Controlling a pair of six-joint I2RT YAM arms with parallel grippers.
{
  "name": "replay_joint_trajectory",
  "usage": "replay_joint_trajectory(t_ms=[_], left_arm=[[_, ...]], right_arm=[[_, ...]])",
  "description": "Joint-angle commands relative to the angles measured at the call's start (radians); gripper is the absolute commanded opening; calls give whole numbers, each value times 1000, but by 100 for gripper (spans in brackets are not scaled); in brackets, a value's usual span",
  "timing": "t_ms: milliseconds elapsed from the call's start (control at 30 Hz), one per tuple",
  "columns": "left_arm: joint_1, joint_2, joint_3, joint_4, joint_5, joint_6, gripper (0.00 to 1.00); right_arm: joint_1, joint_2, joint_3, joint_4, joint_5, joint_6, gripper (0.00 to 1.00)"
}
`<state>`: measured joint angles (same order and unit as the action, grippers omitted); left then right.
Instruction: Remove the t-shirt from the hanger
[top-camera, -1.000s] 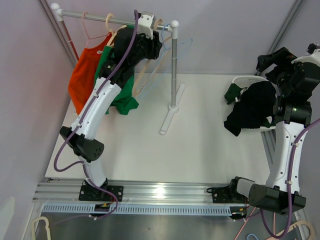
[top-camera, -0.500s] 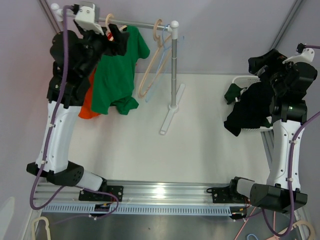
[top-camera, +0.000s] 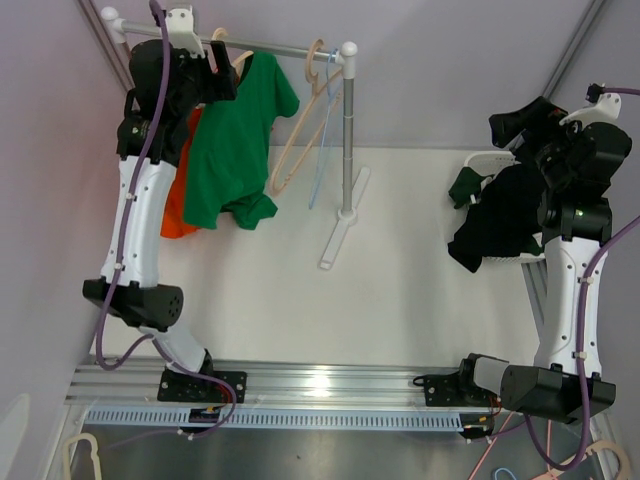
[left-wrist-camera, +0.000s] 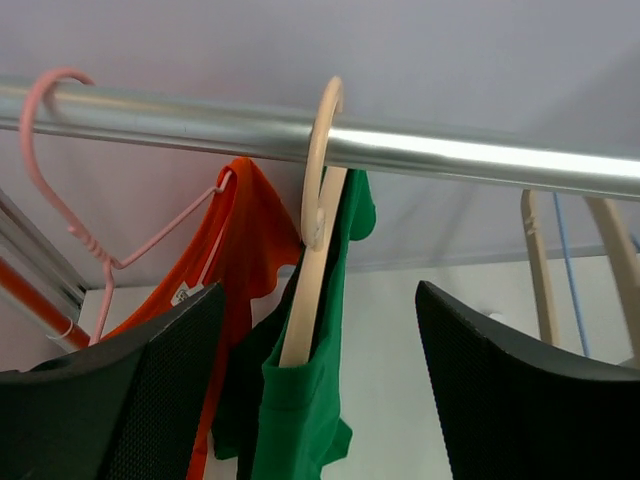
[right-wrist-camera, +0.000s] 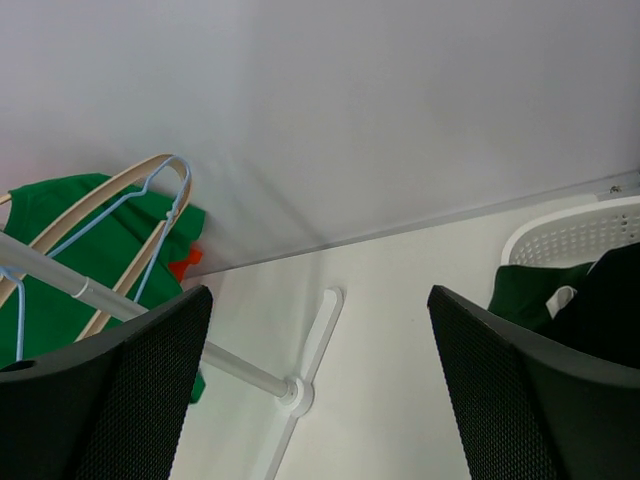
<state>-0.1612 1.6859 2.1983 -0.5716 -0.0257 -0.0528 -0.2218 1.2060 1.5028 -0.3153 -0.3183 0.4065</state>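
A green t-shirt (top-camera: 235, 140) hangs on a wooden hanger (left-wrist-camera: 315, 250) hooked over the metal rail (top-camera: 265, 45). In the left wrist view the green t-shirt (left-wrist-camera: 305, 410) hangs straight ahead between my open fingers. My left gripper (top-camera: 222, 75) is open and empty, just left of the hanger's hook, close under the rail. My right gripper (top-camera: 520, 125) is open and empty, raised at the far right above a pile of dark clothes.
An orange shirt (top-camera: 178, 190) hangs on a pink hanger (left-wrist-camera: 70, 200) left of the green one. Empty wooden and blue hangers (top-camera: 310, 120) hang at the rail's right end by the stand's post (top-camera: 347, 150). A white basket (top-camera: 500, 160) holds dark garments (top-camera: 500, 220).
My left arm swung from the rail's right end to its left end, then shifted slightly right towards the green shirt's hanger. The empty hangers swing. My right gripper moved slightly.
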Motion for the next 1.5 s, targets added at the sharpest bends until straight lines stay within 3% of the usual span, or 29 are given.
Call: replay_joint_trajectory(t_ms=[0,433,733,767,900,1067,1467], left_arm=[[23,29,83,-11,-3,-10,81],[42,173,195,-16,55,4,82],[42,207,204,1,67,10,57],[42,213,212,1,73,7,47],[42,219,218,-4,95,1,32],[42,222,229,-8,95,-12,1],[42,150,247,26,49,-101,1]], right_arm=[[7,-17,-9,74,-31,-3,94],[7,6,-13,122,-38,-9,94],[10,1,-42,148,-31,-1,94],[10,-3,-46,148,-28,-1,94],[10,-11,-39,140,-24,-6,94],[10,-26,-42,130,-21,-15,94],[33,-36,-35,116,-48,-35,95]])
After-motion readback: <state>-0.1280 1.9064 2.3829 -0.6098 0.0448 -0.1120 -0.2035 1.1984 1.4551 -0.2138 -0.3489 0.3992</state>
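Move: The wooden hanger holding the green t-shirt has its neck roughly 6 cm ahead of the left hand, about 1 cm right and 4 cm lower. The green t-shirt hangs below it, around 18 cm lower than the neck; the pink hanger's hook is some 10 cm left of the neck, and the empty wooden hanger about 17 cm right. From the right hand, the neck lies roughly 60 cm left and 15 cm forward. The open left hand reaches about 6 cm forward and 4 cm down, then pinches the wooden hanger's neck. ##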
